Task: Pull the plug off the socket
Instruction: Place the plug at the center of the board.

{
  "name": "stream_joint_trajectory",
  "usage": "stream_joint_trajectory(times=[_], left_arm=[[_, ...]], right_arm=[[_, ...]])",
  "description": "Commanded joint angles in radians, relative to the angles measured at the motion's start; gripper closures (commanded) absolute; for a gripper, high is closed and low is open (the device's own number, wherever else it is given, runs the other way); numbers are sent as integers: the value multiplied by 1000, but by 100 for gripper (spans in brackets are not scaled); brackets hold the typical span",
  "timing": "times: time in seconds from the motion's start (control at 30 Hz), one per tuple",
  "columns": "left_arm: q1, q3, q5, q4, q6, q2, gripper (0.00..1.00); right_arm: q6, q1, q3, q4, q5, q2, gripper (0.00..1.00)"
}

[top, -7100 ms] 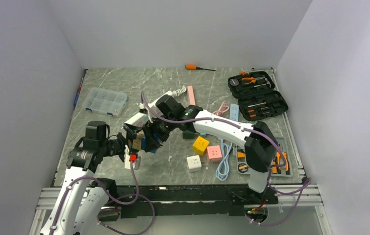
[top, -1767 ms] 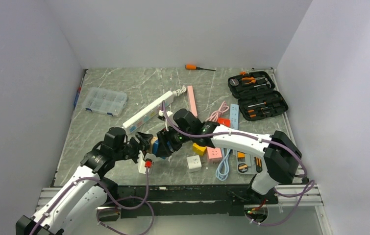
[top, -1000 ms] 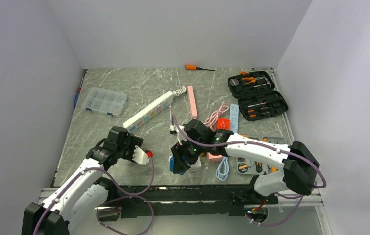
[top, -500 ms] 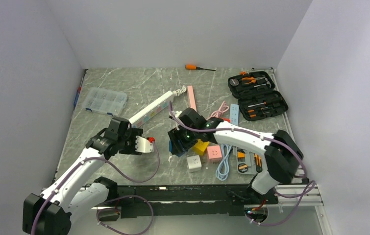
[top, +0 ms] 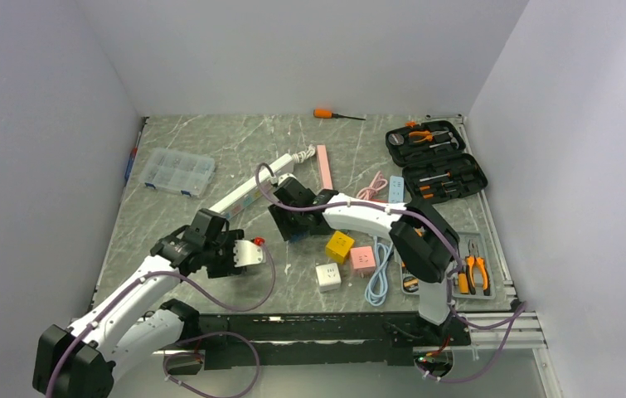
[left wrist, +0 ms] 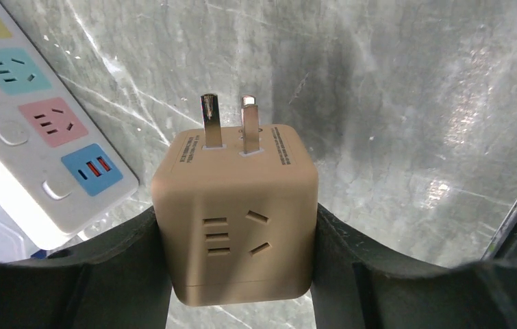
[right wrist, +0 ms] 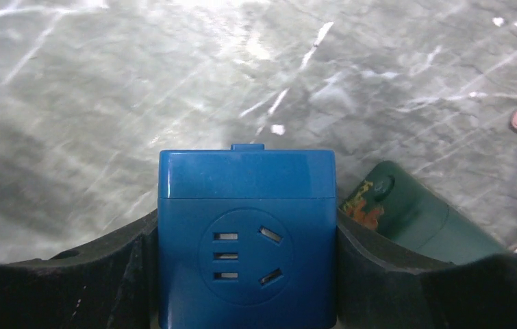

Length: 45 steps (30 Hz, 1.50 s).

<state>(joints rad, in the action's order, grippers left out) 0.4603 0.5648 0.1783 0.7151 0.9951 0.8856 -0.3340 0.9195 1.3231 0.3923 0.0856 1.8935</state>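
Observation:
A tan cube plug [left wrist: 235, 212] sits clamped between the black fingers [left wrist: 122, 264] of my left gripper [left wrist: 235, 229]. Its two metal prongs [left wrist: 209, 120] stick out bare over the marble table. In the right wrist view, a blue cube socket [right wrist: 245, 226] is pinched in my right gripper [right wrist: 245, 247], socket face toward the camera. Plug and socket are apart. From above, the left gripper [top: 241, 253] is at the front left and the right gripper [top: 287, 222] is mid-table, a short gap between them.
A white power strip [top: 251, 189] with coloured outlets lies diagonally behind both grippers. Yellow [top: 339, 245], pink [top: 363, 259] and white [top: 327, 276] cubes and a blue cable [top: 380, 278] lie right of centre. An open tool case [top: 436, 162] is back right, a clear organizer box [top: 178, 172] back left.
The right gripper has carried the blue socket slightly back. The left gripper has closed on the plug and shifted slightly toward the front. The right grip has not changed.

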Motion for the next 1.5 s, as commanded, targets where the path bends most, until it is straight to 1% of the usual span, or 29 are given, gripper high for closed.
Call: stream_joint_trajectory(times=[0.0, 0.13, 0.23, 0.3, 0.37, 0.47, 0.63, 0.73, 0.8, 0.93, 0.97, 1.0, 1.03, 1.1, 1.13, 1.23, 1.3, 1.4, 1.47], left_arm=[[16, 26, 42, -21, -117, 6, 67], [33, 27, 28, -37, -162, 43, 66], [61, 17, 2, -54, -164, 56, 66], [82, 13, -15, -70, -166, 70, 66], [101, 22, -27, -88, -173, 90, 65], [133, 50, -39, -110, -187, 135, 65], [197, 107, -55, -142, -218, 242, 63], [236, 123, -89, -200, -225, 288, 54], [253, 134, -106, -228, -222, 335, 52], [263, 172, -115, -242, -256, 444, 47], [264, 175, -114, -248, -265, 465, 45], [262, 177, -111, -256, -272, 484, 41], [262, 178, -109, -263, -280, 497, 34], [263, 174, -102, -282, -293, 513, 4], [264, 170, -97, -289, -297, 519, 1], [262, 171, -72, -294, -319, 524, 1], [261, 184, -54, -269, -330, 524, 1], [258, 236, -26, -185, -366, 509, 1], [244, 298, 8, -87, -389, 497, 1]], right_arm=[[-29, 12, 37, -41, 197, 38, 67], [-43, 36, 18, -53, 288, 57, 42], [-59, 48, 5, -56, 313, 51, 20], [-68, 48, -3, -60, 312, 31, 8], [-79, 49, -6, -61, 301, 0, 1], [-84, 46, -1, -58, 286, -70, 0], [-103, 22, 41, 2, 291, -223, 0], [-111, -14, 46, 70, 318, -320, 0], [-123, -47, 25, 105, 317, -388, 0], [-131, -103, -95, 118, 317, -522, 0], [-131, -111, -126, 118, 316, -548, 0], [-133, -121, -156, 120, 316, -572, 0], [-134, -130, -183, 122, 316, -593, 0], [-136, -146, -233, 120, 320, -640, 0], [-138, -155, -259, 113, 320, -665, 0], [-147, -190, -337, 94, 313, -734, 0], [-152, -215, -372, 89, 310, -764, 0], [-160, -261, -407, 86, 281, -792, 0], [-157, -298, -422, 73, 236, -806, 0]])
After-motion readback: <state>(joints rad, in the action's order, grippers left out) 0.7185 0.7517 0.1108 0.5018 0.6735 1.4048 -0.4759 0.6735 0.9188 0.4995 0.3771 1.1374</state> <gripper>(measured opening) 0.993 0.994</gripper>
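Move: The beige plug's spot, bare table, is about 2 cm ahead of the left gripper, 8 cm to its right and 4 cm below; the blue plug is some 13 cm to that gripper's right and 5 cm ahead. For the right gripper, the blue plug's spot is 3 cm down, 1 cm ahead and 1 cm right. From the right gripper the green plug lies 7 cm right, 2 cm ahead; the yellow plug 10 cm right, 4 cm back; the red plug 19 cm right, 5 cm ahead. Lower the right gripper about 2.5 cm to set the held blue plug beside the green one, open wide, then lift well clear and swing some 18 cm right towards the red plug, turning the wrist clockwise. Meanwhile bring the left gripper, still pinching the beige plug, about 8 cm right and 4 cm down, then open it around the plug. ##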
